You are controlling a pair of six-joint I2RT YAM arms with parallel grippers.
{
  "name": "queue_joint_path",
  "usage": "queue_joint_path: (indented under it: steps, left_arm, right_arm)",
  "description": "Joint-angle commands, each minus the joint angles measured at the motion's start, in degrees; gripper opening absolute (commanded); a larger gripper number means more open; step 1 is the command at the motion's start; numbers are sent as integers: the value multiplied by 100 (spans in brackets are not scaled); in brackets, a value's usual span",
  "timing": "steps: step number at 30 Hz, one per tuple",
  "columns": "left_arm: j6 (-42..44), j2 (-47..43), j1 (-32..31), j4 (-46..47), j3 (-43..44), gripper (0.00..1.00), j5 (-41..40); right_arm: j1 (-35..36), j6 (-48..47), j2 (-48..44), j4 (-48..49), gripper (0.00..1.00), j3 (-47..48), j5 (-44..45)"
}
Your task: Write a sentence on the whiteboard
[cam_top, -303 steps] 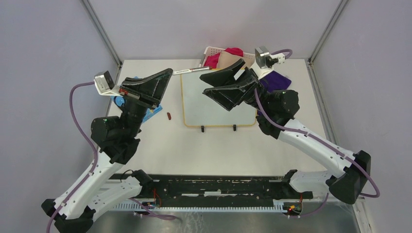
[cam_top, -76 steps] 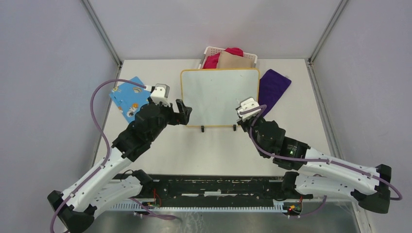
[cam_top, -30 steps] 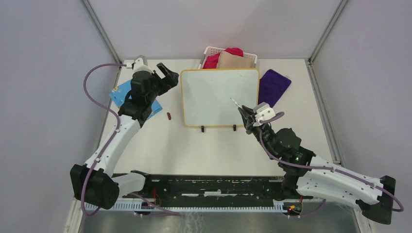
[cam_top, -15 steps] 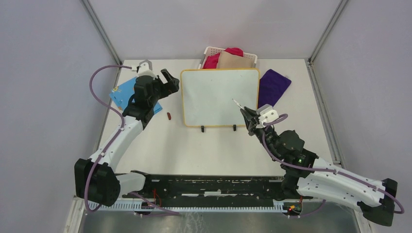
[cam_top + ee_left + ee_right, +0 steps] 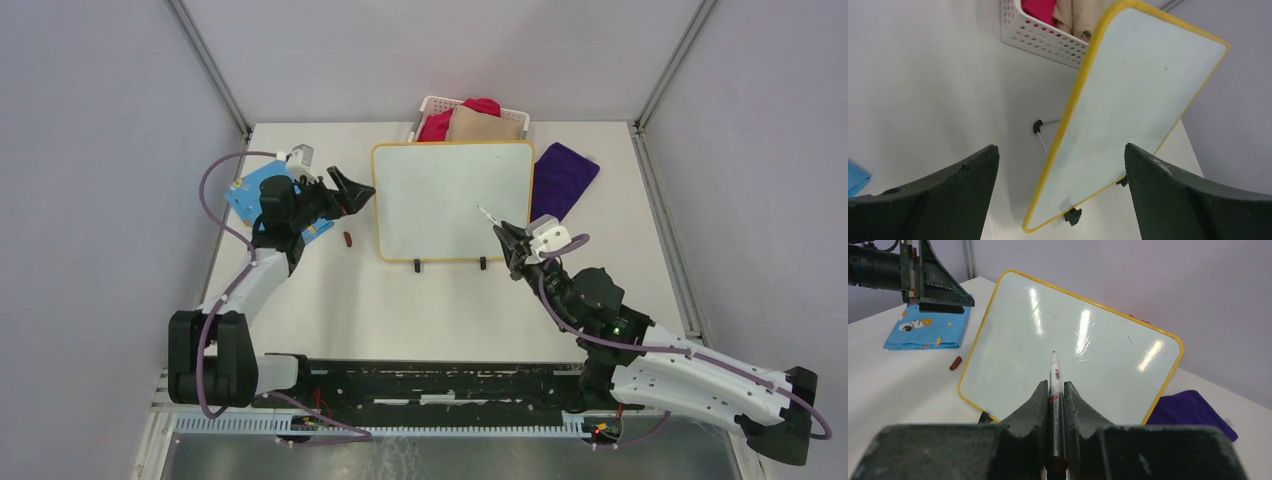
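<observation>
The whiteboard [image 5: 440,190] with its yellow rim stands propped on black feet at the middle of the table; its face is blank and no sentence shows on it. My right gripper [image 5: 506,238] is shut on a white marker [image 5: 487,216] near the board's lower right. In the right wrist view the marker [image 5: 1053,371] sits between the jaws of the right gripper [image 5: 1053,386], tip toward the whiteboard [image 5: 1013,340], just short of it. My left gripper [image 5: 358,194] is open beside the board's left edge. In the left wrist view the left gripper [image 5: 1060,147] frames the whiteboard [image 5: 1138,95].
A white basket [image 5: 432,103] with red and beige cloths stands behind the board. A purple cloth [image 5: 563,178] lies to its right, a blue patterned sheet [image 5: 252,196] to its left. A small red-brown cap [image 5: 348,239] lies near the board's lower left corner.
The left arm has drawn in and dropped, carrying its open gripper down along the board's left edge. The right gripper with the marker has shifted slightly right.
</observation>
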Motion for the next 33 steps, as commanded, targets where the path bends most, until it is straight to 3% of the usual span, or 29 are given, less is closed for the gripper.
queue_joint_path:
  steps: [1, 5, 8, 12, 26, 28, 33]
  left_arm:
    - [-33, 202, -24, 1417, -274, 100, 1242]
    - [102, 824, -6, 1872, -200, 100, 1974]
    - [17, 1250, 65, 2225, -161, 94, 2350]
    - [-491, 1615, 244, 3319, -415, 90, 2646]
    - [-1022, 2702, 161, 4992, -592, 77, 3326]
    - [-826, 2740, 74, 4830, -582, 75, 3326]
    - [480, 2667, -227, 3230, -410, 74, 3134]
  right_arm:
    - [-15, 72, 43, 166, 0, 28, -57]
    - [-12, 86, 71, 136, 0, 47, -71]
    - [-12, 124, 50, 87, 0, 68, -78]
    - [-12, 152, 1, -1, 0, 74, -86]
    - [-13, 108, 149, -28, 0, 182, -78]
    - [-12, 123, 170, -23, 0, 186, -77]
    - [-10, 150, 273, -6, 0, 219, -93]
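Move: The left hand, empty and wide open, is going for the whiteboard's left edge, whose middle lies about 6 cm to its right, 2 cm ahead and 8 cm below. On the table, some 19 cm below, the red marker cap lies level with it and 3 cm to its left; the board's near black foot is 6 cm back and 13 cm right, and the blue cloth 9 cm ahead and 20 cm left. From the right hand, that edge is roughly 18 cm ahead, 22 cm left and 20 cm below. The left hand swings right and then mostly sinks, ending about 8 cm lower and 6 cm farther right, slightly back, as it closes in on the whiteboard's yellow left edge. On the way it turns some 30 degrees clockwise so the fingers point more across towards the board, and the jaws narrow from wide open to about three quarters, while the right hand keeps its grip on the uncapped marker and sinks barely 2 cm. ##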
